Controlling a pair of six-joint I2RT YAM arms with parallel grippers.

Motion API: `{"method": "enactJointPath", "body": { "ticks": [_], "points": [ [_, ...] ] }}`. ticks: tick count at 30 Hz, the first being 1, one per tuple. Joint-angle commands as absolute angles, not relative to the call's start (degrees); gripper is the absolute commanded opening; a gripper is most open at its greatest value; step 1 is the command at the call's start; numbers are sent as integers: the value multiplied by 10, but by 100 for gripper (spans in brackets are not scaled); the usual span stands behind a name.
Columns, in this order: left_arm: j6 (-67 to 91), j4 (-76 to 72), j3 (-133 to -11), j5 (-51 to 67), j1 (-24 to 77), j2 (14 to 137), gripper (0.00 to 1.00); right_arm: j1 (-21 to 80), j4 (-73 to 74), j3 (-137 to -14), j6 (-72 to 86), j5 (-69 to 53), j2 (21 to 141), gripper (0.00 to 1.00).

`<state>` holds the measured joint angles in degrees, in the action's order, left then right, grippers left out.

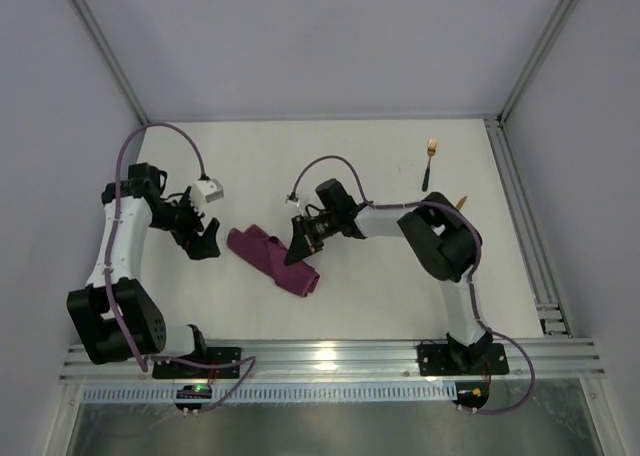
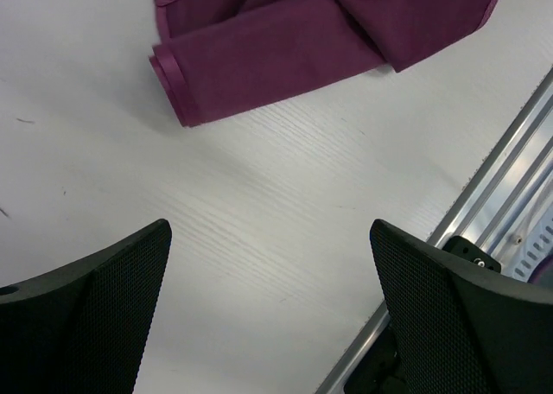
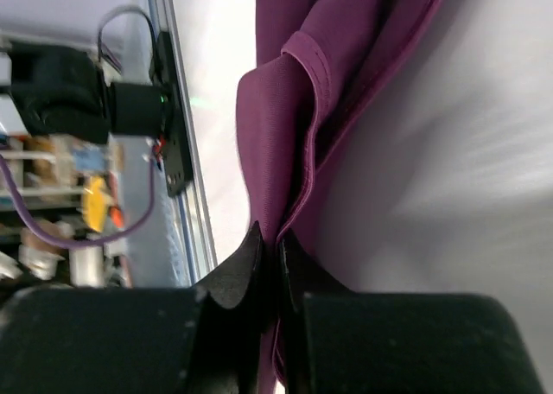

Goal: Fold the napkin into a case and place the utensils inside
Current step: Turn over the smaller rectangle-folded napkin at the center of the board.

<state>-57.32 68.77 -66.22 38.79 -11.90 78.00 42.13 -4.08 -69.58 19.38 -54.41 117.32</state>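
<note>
The magenta-purple napkin [image 1: 270, 258] lies bunched into a long, loosely folded bundle on the white table between the arms. My right gripper [image 1: 297, 252] is at its right side. In the right wrist view the jaws [image 3: 270, 243] are shut on a hemmed fold of the napkin [image 3: 285, 117]. My left gripper [image 1: 205, 238] stands open just left of the bundle and holds nothing. Its view shows bare table between its fingers [image 2: 104, 316] and the napkin [image 2: 294, 48] beyond them. The gold fork [image 1: 430, 161] lies at the far right. Only the knife's gold tip [image 1: 461, 201] shows behind the right arm.
An aluminium rail [image 1: 330, 356] runs along the near edge of the table, and it also shows in the left wrist view [image 2: 501, 178]. Another rail [image 1: 525, 216] borders the right side. Grey walls enclose the left, back and right.
</note>
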Motion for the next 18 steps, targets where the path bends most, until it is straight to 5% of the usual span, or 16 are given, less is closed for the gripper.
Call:
{"method": "enactJointPath", "body": {
  "ticks": [1, 7, 10, 14, 18],
  "points": [
    [-598, 742, -693, 405, -123, 820, 99, 381, -231, -686, 369, -650, 1229, 4],
    [-580, 728, -707, 411, -123, 864, 99, 339, -261, -670, 436, -622, 1270, 4],
    [-544, 677, -708, 394, -114, 889, 99, 336, -140, -694, 353, -583, 1267, 18],
    [-484, 598, -705, 362, -80, 914, 99, 335, -13, -723, 251, -499, 1238, 64],
    [-419, 507, -708, 349, -55, 935, 99, 334, 94, -742, 163, -394, 1198, 83]
  ]
}}
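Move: My right hand already pinches the folded napkin near its middle. The napkin's centre lies about 4 cm to that hand's left, level fore and aft, and some 4 cm lower. The board spot where I'll set the pinched part is roughly 4 cm ahead, 3 cm right and 5 cm down. The napkin's right end lies about 4 cm back and 4 cm right. From my open left hand, the napkin's left end is some 4 cm ahead, 7 cm right and 13 cm below. I swing the pinched napkin forward and down about 4 cm each way, drifting 3 cm right and rolling my right wrist a little further, to lay it on the board. Then I open those fingers wide, let go, and ease forward and slightly up off the cloth, rolling partly back. My open left hand sinks 5 cm and then also reaches 4 cm forward, nearing the napkin's left end. ##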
